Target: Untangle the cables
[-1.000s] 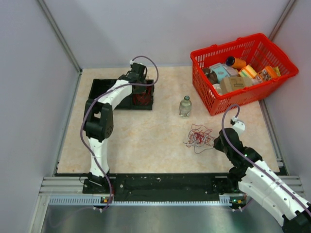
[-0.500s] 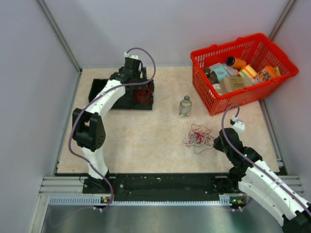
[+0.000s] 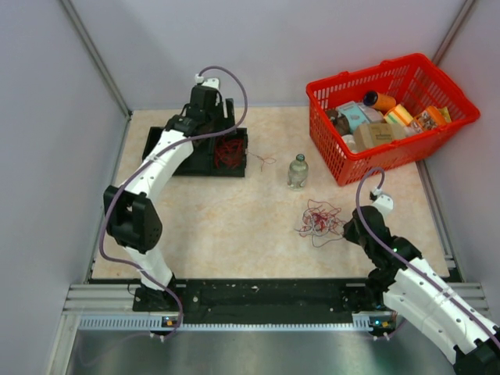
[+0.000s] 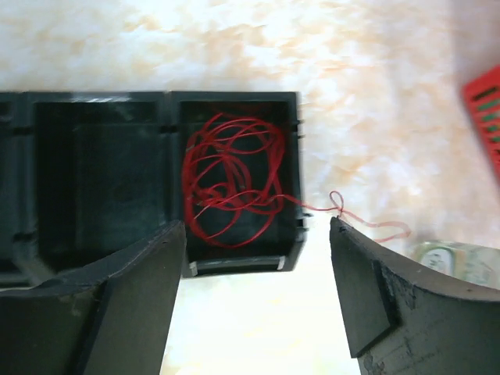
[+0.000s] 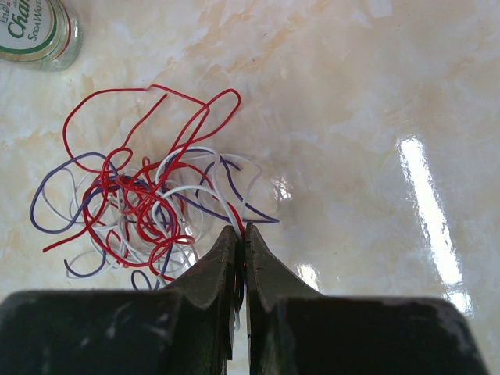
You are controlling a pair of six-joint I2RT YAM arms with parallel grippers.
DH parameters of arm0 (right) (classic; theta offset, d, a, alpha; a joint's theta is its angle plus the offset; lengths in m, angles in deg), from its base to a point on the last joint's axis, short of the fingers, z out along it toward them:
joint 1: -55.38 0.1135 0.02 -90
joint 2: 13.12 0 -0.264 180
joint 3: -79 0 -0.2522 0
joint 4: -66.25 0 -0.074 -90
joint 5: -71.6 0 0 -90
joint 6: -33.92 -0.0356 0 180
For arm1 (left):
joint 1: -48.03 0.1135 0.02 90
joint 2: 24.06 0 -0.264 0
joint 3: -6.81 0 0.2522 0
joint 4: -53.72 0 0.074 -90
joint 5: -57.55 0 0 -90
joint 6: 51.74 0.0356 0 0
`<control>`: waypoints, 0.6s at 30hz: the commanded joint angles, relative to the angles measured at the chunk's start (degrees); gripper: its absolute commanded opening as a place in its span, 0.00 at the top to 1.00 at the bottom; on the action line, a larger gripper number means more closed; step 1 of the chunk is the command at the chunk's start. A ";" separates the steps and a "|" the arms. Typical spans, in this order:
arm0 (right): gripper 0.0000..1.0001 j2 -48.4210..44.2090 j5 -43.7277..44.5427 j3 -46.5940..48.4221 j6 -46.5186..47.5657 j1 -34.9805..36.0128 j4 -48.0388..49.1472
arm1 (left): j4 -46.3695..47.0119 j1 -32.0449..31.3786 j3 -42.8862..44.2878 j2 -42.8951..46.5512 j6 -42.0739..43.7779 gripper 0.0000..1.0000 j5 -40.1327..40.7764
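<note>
A loose red cable (image 4: 230, 187) lies coiled in the right compartment of a black tray (image 3: 160, 144). Its tail trails over the tray wall onto the table (image 3: 262, 160). My left gripper (image 4: 258, 234) hangs open above the tray's near edge with nothing between its fingers; in the top view it (image 3: 203, 108) is at the tray's far side. A tangled bunch of red, white and blue-grey cables (image 5: 141, 207) lies at mid-table (image 3: 319, 219). My right gripper (image 5: 241, 230) is shut on a few strands at the bunch's near right edge.
A small clear bottle (image 3: 298, 170) stands between the tray and the tangle. A red basket (image 3: 363, 72) full of packages sits at the back right. The tray's left compartment (image 4: 94, 180) holds nothing. Grey walls close in the table on three sides.
My left gripper has opened and drawn back from the tray's right compartment, leaving the red cable in it with its tail now out on the table. The right arm has not moved.
</note>
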 commanded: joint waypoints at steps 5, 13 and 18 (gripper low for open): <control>1.00 -0.05 -0.71 -0.29 0.99 -0.36 2.56 | 10.38 -4.92 3.50 -8.62 3.39 0.25 -13.43; 1.00 -0.14 -0.79 -0.29 1.16 -0.36 2.65 | 0.90 -12.40 4.93 -11.54 0.96 0.21 2.72; 1.00 -0.23 -0.97 -0.47 1.16 -0.36 2.83 | -0.44 -13.81 -7.62 -2.41 -15.91 0.20 10.03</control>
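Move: The loose red cable tail that my left hand goes for lies about 11 cm to its right, level with it fore and aft, and some 19 cm below. The red cable heap in the black tray's end compartment is nearly beneath that hand, about 2 cm ahead and 1 cm left. The glass bottle stands some 23 cm right and 9 cm back. From my right hand the tail is around 28 cm ahead, 27 cm left and 4 cm lower. I swing my open left hand about 12 cm to the right, away from over the tray, then sink it some 10 cm and draw it back to come down above the red tail between tray and bottle. The wrist turns roughly 15 degrees clockwise, then eases partly back as the fingers tip down about 10. They stay wide open, still short of the cable. ##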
